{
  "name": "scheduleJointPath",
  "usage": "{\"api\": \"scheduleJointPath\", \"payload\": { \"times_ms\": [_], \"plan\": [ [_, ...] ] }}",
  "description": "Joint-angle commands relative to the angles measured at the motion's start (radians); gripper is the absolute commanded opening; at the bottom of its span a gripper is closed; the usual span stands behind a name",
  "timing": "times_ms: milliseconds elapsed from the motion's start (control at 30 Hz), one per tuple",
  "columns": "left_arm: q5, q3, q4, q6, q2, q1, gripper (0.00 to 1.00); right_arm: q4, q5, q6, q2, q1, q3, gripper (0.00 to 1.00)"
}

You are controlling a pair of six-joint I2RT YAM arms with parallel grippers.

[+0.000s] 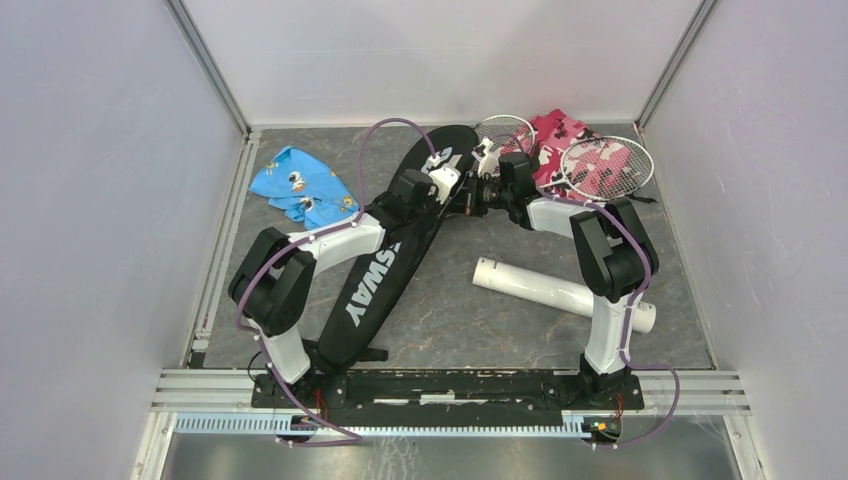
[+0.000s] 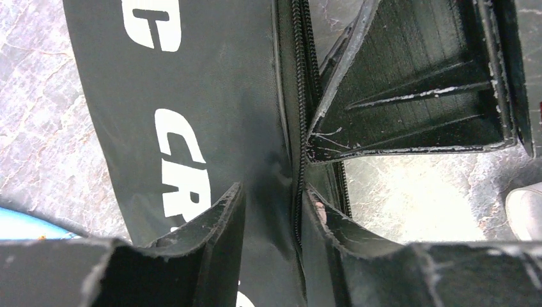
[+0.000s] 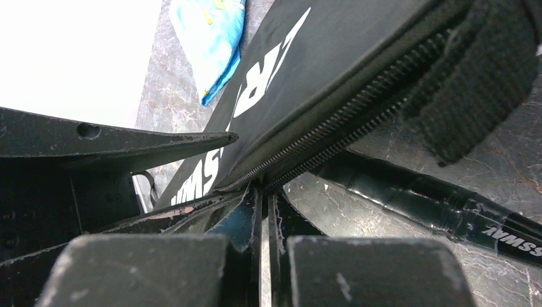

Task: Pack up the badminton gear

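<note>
The long black racket bag (image 1: 385, 270) lies diagonally across the table, its white lettering facing up. My left gripper (image 1: 455, 185) stands open near the bag's far end, its jaws astride the zipper edge (image 2: 297, 128) with the fabric fold between them. My right gripper (image 1: 478, 192) faces it closely and is shut at the point where the two zipper rows (image 3: 332, 121) meet; the pull itself is hidden. Two silver rackets (image 1: 505, 133) (image 1: 605, 165) lie at the back right. A long white tube (image 1: 560, 290) lies to the right of the bag.
A pink camouflage cloth (image 1: 555, 130) lies under the racket heads. A blue printed cloth (image 1: 300, 185) sits at the back left. In the right wrist view, a black webbing strap (image 3: 473, 77) hangs off the bag and a glossy black handle (image 3: 434, 208) lies on the tabletop.
</note>
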Motion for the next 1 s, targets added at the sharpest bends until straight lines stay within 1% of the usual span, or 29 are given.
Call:
{"api": "scheduleJointPath", "payload": {
  "times_ms": [0, 133, 200, 267, 333, 367, 500, 600, 667, 733, 800, 900, 967],
  "plan": [
    [-0.086, 0.042, 0.0, 0.09, 0.008, -0.002, 0.4, 0.022, -0.026, -0.029, -0.041, -0.006, 0.009, 0.0],
    [-0.089, 0.044, 0.0, 0.103, 0.008, -0.003, 0.36, 0.019, -0.028, -0.034, -0.042, -0.008, 0.012, 0.0],
    [-0.094, 0.046, -0.003, 0.11, 0.011, -0.002, 0.3, 0.016, -0.029, -0.038, -0.043, -0.008, 0.014, 0.0],
    [-0.094, 0.052, -0.011, 0.112, 0.013, -0.002, 0.2, 0.007, -0.029, -0.05, -0.045, -0.009, 0.019, 0.0],
    [-0.09, 0.061, -0.025, 0.111, 0.01, -0.002, 0.07, -0.007, -0.029, -0.068, -0.044, -0.01, 0.029, 0.0],
    [-0.089, 0.065, -0.031, 0.105, 0.007, -0.002, 0.02, -0.016, -0.029, -0.079, -0.044, -0.011, 0.034, 0.01],
    [-0.131, 0.075, -0.046, 0.075, -0.019, -0.001, 0.02, -0.066, -0.031, -0.135, -0.043, -0.013, 0.07, 0.09],
    [-0.188, 0.087, -0.065, 0.054, -0.049, 0.002, 0.02, -0.107, -0.046, -0.176, -0.043, -0.018, 0.111, 0.18],
    [-0.2, 0.101, -0.091, 0.05, -0.064, 0.007, 0.02, -0.127, -0.056, -0.199, -0.048, -0.025, 0.13, 0.28],
    [-0.212, 0.114, -0.114, 0.045, -0.078, 0.013, 0.02, -0.149, -0.065, -0.227, -0.058, -0.036, 0.14, 0.42],
    [-0.211, 0.122, -0.127, 0.041, -0.097, 0.026, 0.02, -0.17, -0.066, -0.257, -0.076, -0.05, 0.142, 0.53],
    [-0.197, 0.133, -0.144, 0.028, -0.12, 0.065, 0.02, -0.189, -0.063, -0.289, -0.107, -0.079, 0.127, 0.65],
    [-0.171, 0.147, -0.162, 0.008, -0.133, 0.095, 0.02, -0.196, -0.051, -0.307, -0.133, -0.109, 0.106, 0.7]
  ]
}}
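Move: The zip edge of the racket bag's open mouth stands between my left hand's half-open fingers, about 1 cm ahead and 1 cm right at fingertip height; my right hand already pinches the bag's edge right at its fingertips. From my right hand, a black racket handle lies some 6 cm ahead, 5 cm right and 6 cm below. The blue cloth is roughly 33 cm left of my left hand, 8 cm farther out and 8 cm lower. My left hand eases about 1 cm left, shuts its fingers on the zip edge of the bag, then draws that edge left and up, with a little forward, some 6–7 cm in all, rolling a few degrees. Once that grip is made, my right hand opens wide, lets go of the bag and pulls off upward, to the right and slightly forward by about 4 cm, its fingers tipping up. ##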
